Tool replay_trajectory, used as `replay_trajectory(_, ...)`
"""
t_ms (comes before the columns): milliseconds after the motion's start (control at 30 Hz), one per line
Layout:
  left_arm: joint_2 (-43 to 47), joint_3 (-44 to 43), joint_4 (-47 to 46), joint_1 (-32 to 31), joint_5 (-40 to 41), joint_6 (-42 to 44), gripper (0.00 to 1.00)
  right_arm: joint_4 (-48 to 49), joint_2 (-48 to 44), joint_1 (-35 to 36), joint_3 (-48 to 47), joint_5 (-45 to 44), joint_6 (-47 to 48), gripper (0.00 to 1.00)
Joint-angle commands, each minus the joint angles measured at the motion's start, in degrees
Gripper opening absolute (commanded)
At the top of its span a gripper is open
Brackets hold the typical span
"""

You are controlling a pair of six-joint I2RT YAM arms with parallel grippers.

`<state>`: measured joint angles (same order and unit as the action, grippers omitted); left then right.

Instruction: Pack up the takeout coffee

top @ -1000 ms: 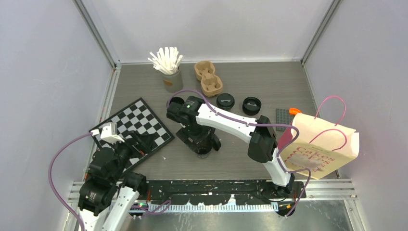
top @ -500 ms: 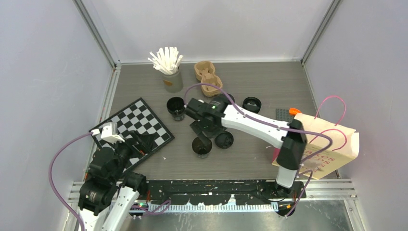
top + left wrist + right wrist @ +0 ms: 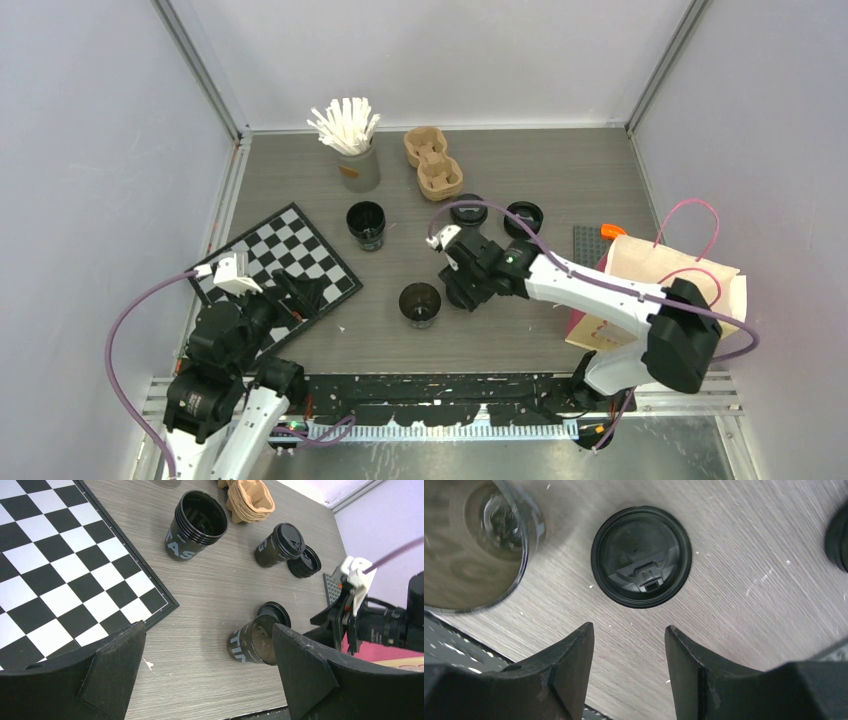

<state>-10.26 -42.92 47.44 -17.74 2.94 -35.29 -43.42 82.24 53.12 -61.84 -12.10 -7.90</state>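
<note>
The takeout coffee is spread over the table. A stack of black cups [image 3: 366, 222] [image 3: 196, 526] stands by the chessboard. One open black cup [image 3: 420, 303] [image 3: 252, 640] [image 3: 474, 545] stands nearer the front. A loose black lid [image 3: 640, 556] [image 3: 274, 614] lies flat beside it. My right gripper [image 3: 464, 282] [image 3: 629, 627] hovers just over that lid, open and empty, its fingertips short of the rim. Farther back stand a lidded cup [image 3: 468, 208] [image 3: 280, 545] and another lid [image 3: 523, 218] [image 3: 305, 562]. My left gripper [image 3: 207, 635] is wide open over the chessboard's corner.
A brown pulp carrier [image 3: 433, 162] and a grey cup of white sticks [image 3: 350, 145] stand at the back. The chessboard [image 3: 285, 262] lies at the left. A paper bag [image 3: 670, 300] stands at the right, with a grey studded plate [image 3: 590, 243] behind it.
My right arm has swung right, from above the open cup to above the loose lid, and its jaws have narrowed. The left arm has not moved.
</note>
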Motion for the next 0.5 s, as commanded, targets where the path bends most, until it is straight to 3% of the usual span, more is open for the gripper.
replay_trajectory(0, -1.0, -0.5, -1.5, -0.4, -0.8, 1.2, 1.00, 16.0, -7.5, -0.2, 10.1, 8.6, 18.0, 0.60)
replay_trajectory(200, 0.4, -0.2, -1.7, -0.5, -0.5, 1.3, 1.00, 20.3, -10.9, -0.7, 18.1, 15.8, 34.2, 0.60)
replay_trajectory(467, 0.2, -0.2, -1.9, -0.5, -1.3, 1.4, 1.00, 26.4, -4.3, -0.7, 18.6, 16.4, 41.5, 0.60)
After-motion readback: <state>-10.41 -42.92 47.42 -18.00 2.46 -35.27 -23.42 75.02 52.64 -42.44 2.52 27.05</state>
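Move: The loose lid lies on the table about 3 cm ahead of the right hand, 1 cm to its left and some 7 cm below. The open cup stands about 10 cm to the left of the lid and 4 cm nearer the base. The lidded cup is about 18 cm ahead of the right hand, and the lid stack is equally far out but 12 cm to its right. From the left hand, the loose lid is roughly 8 cm ahead, 30 cm right and 21 cm down. The open right hand sinks about 5 cm towards the loose lid, easing back and turning some 35 degrees counter-clockwise. ##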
